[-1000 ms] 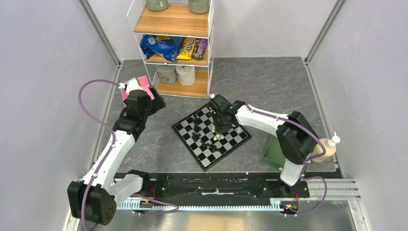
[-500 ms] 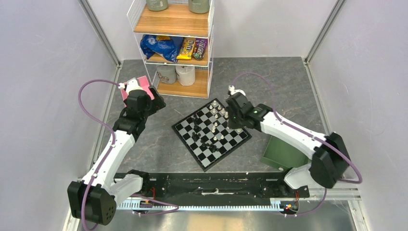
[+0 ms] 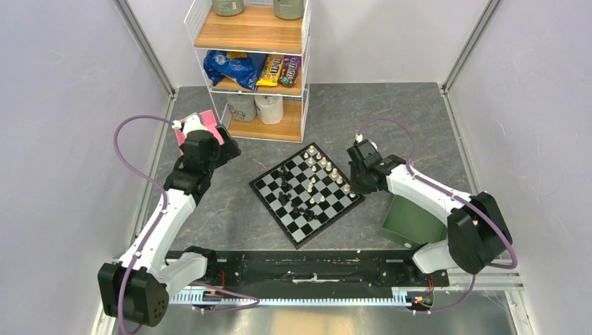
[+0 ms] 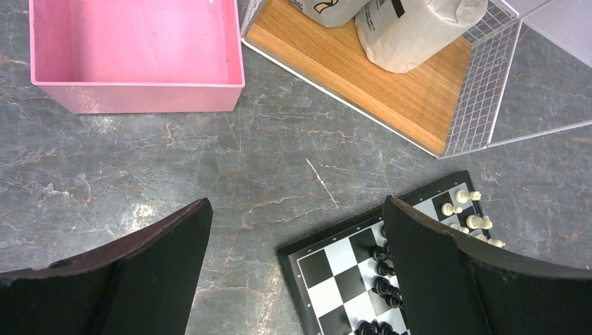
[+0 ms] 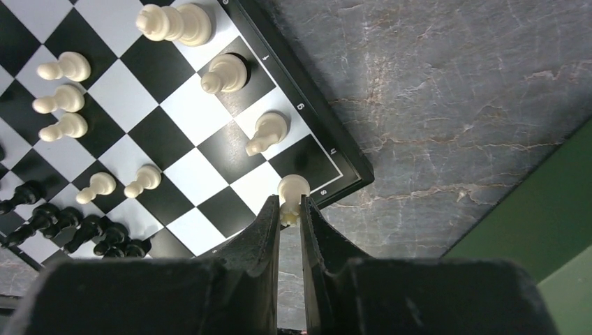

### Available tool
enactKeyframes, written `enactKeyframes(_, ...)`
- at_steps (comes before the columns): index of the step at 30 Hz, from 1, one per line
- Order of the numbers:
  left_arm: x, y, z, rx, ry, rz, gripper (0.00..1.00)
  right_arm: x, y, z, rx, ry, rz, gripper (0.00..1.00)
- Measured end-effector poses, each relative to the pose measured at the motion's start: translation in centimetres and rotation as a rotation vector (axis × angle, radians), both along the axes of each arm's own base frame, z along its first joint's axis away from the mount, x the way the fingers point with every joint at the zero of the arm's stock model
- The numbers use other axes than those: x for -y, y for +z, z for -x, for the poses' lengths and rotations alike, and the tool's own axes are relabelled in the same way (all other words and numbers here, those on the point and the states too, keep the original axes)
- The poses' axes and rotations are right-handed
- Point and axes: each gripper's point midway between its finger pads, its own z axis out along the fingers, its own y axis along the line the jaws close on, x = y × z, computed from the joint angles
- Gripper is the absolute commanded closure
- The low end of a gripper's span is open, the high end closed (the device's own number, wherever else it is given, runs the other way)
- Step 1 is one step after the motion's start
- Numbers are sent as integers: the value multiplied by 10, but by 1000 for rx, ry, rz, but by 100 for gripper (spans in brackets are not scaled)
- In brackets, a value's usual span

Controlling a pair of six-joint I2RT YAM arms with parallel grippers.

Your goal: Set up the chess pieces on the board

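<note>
The board [image 3: 276, 218] lies as a diamond in the middle of the table. Cream chess pieces [image 3: 328, 167] stand along its upper right edge and black ones [image 3: 286, 187] cluster toward the middle. My right gripper [image 5: 290, 209] is shut on a cream piece [image 5: 293, 190], held over the board's right corner square by the rim [image 5: 317, 132]. From above, the right gripper [image 3: 354, 187] hangs at that corner. Other cream pieces [image 5: 227, 73] and black pieces [image 5: 70, 227] stand nearby. My left gripper [image 4: 297, 202] hovers open above bare table left of the board [image 4: 293, 279].
A pink box [image 4: 136, 52] sits at the back left next to the wire shelf [image 3: 255, 70], whose bottom board carries paper rolls [image 4: 412, 31]. A green tray [image 3: 412, 223] lies to the right of the board, under the right arm.
The right arm has swung from over the board's middle to its right corner, with the cream piece in its fingers. The left arm has stayed put.
</note>
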Motion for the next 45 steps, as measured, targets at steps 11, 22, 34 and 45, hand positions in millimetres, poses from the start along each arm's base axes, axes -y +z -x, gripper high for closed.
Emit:
enactKeyframes(11, 0, 3, 1, 8, 1, 2, 1, 2, -18, -4, -20, -10, 29, 77)
enactKeyframes(22, 0, 3, 1, 8, 1, 2, 1, 5, -19, -6, -9, -19, 42, 68)
enactKeyframes(34, 0, 2, 1, 7, 0, 2, 1, -4, 42, -13, 119, 39, -37, 52)
enactKeyframes(45, 3, 1, 1, 4, -14, 10, 1, -85, 24, 21, 21, 280, -106, 52)
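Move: The right hand holds a white piece over the board's near-right corner square, which lies about 1 cm ahead of it and 4 cm below. The nearest standing white piece is 3 cm ahead and 2 cm left, the next one 5 cm ahead and 4 cm left. A white pawn stands about 8 cm left and 1 cm back. From the idle left hand, the corner square lies roughly 36 cm right, 9 cm back and 16 cm below. The right hand lowers the piece about 2 cm, opens, rises clear, then swings some 8 cm left towards the pawn, descending. ##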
